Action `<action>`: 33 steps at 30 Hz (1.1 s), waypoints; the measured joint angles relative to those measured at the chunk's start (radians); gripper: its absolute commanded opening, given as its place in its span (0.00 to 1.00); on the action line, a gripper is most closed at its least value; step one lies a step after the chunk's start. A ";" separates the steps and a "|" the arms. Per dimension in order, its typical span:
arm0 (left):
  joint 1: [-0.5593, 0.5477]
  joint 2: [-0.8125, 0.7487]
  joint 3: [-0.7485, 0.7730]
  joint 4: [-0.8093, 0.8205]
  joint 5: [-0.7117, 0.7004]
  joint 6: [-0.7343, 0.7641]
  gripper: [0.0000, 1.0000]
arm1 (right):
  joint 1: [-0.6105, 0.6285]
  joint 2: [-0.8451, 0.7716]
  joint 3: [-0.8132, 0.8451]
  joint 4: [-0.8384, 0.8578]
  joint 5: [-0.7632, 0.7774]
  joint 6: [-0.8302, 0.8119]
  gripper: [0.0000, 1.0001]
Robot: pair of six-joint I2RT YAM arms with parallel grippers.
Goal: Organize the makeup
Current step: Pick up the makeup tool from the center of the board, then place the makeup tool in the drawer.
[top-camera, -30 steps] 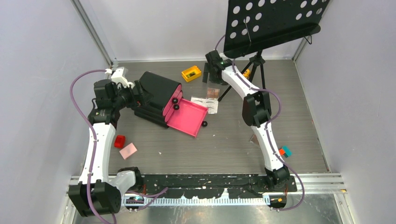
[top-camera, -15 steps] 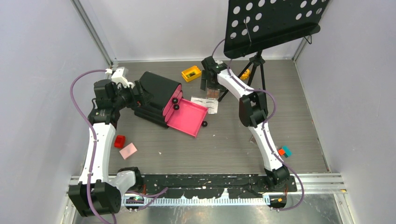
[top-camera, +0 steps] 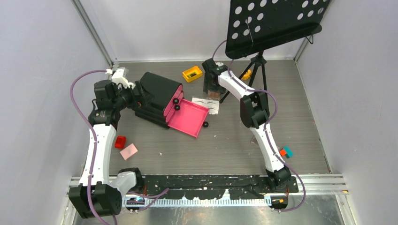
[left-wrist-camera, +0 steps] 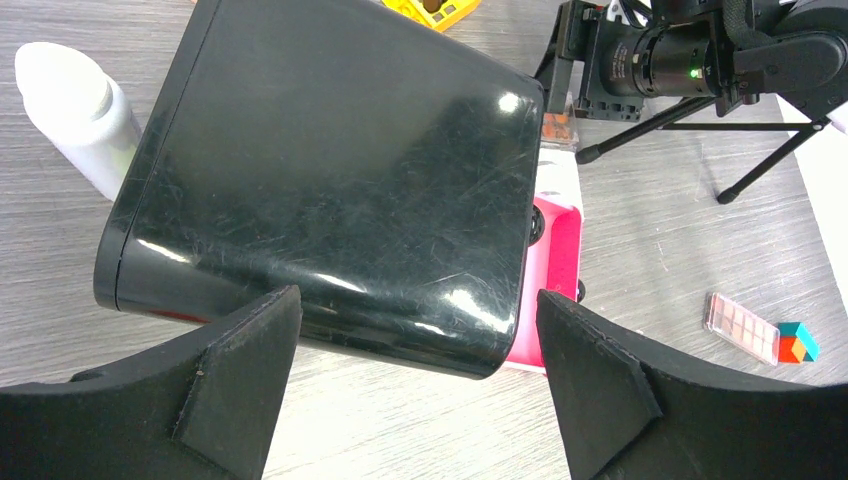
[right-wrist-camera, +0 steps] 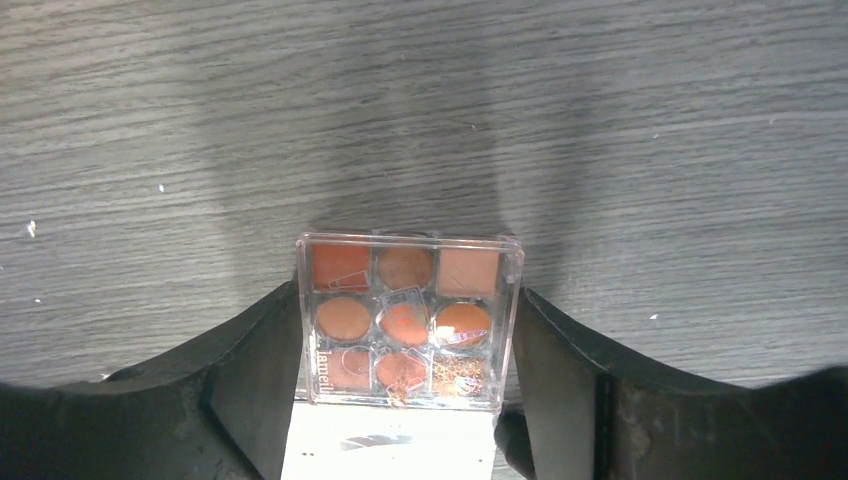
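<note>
A brown palette (right-wrist-camera: 408,318) in a clear case lies on the table, its near edge over the white eyebrow card (right-wrist-camera: 390,445). My right gripper (right-wrist-camera: 408,375) has a finger pressed against each side of it, and it also shows in the top view (top-camera: 212,88). My left gripper (left-wrist-camera: 420,375) is open and empty, at the left end of the black chest (left-wrist-camera: 330,180). A white bottle (left-wrist-camera: 70,110) stands left of the chest. A second palette (left-wrist-camera: 742,326) lies by an orange and teal block (left-wrist-camera: 797,342).
A pink drawer (top-camera: 187,117) lies pulled out in front of the chest. A yellow block (top-camera: 192,73) sits at the back. A red block (top-camera: 120,141) and a pink pad (top-camera: 128,151) lie near the left arm. The black music stand (top-camera: 274,21) rises at the back right.
My right gripper has moved down onto the brown palette and now brackets it. The left arm has not moved.
</note>
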 measured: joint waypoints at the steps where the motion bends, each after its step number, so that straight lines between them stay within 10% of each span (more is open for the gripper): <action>1: 0.000 0.000 0.000 0.000 0.000 0.000 0.90 | 0.001 -0.002 -0.003 0.003 0.000 -0.003 0.59; 16: 0.000 -0.004 0.000 0.000 0.000 0.000 0.90 | 0.049 -0.067 0.010 0.073 0.048 -0.236 0.45; 33: 0.000 -0.007 0.000 0.000 -0.001 0.000 0.90 | 0.286 -0.580 -0.634 0.379 -0.255 -0.510 0.44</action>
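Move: The eyeshadow palette is already between the right gripper's pads, down on the board. The open pink drawer lies about 14 cm back and 12 cm to the left of that gripper, nearly level with it. The lash sheet is roughly 7 cm back and 4 cm left, and the yellow box some 10 cm ahead and 11 cm left. From the left gripper, the drawer lies about 3 cm ahead, 18 cm right and 23 cm below. Keep the palette pinched in the right gripper and lift it off the board, slowly at first, rising nearly 15 cm. From partway up, sweep back and left past the lash sheet to above the pink drawer, turning the hand counter-clockwise almost 50 degrees, and sink a few centimetres at the end. ##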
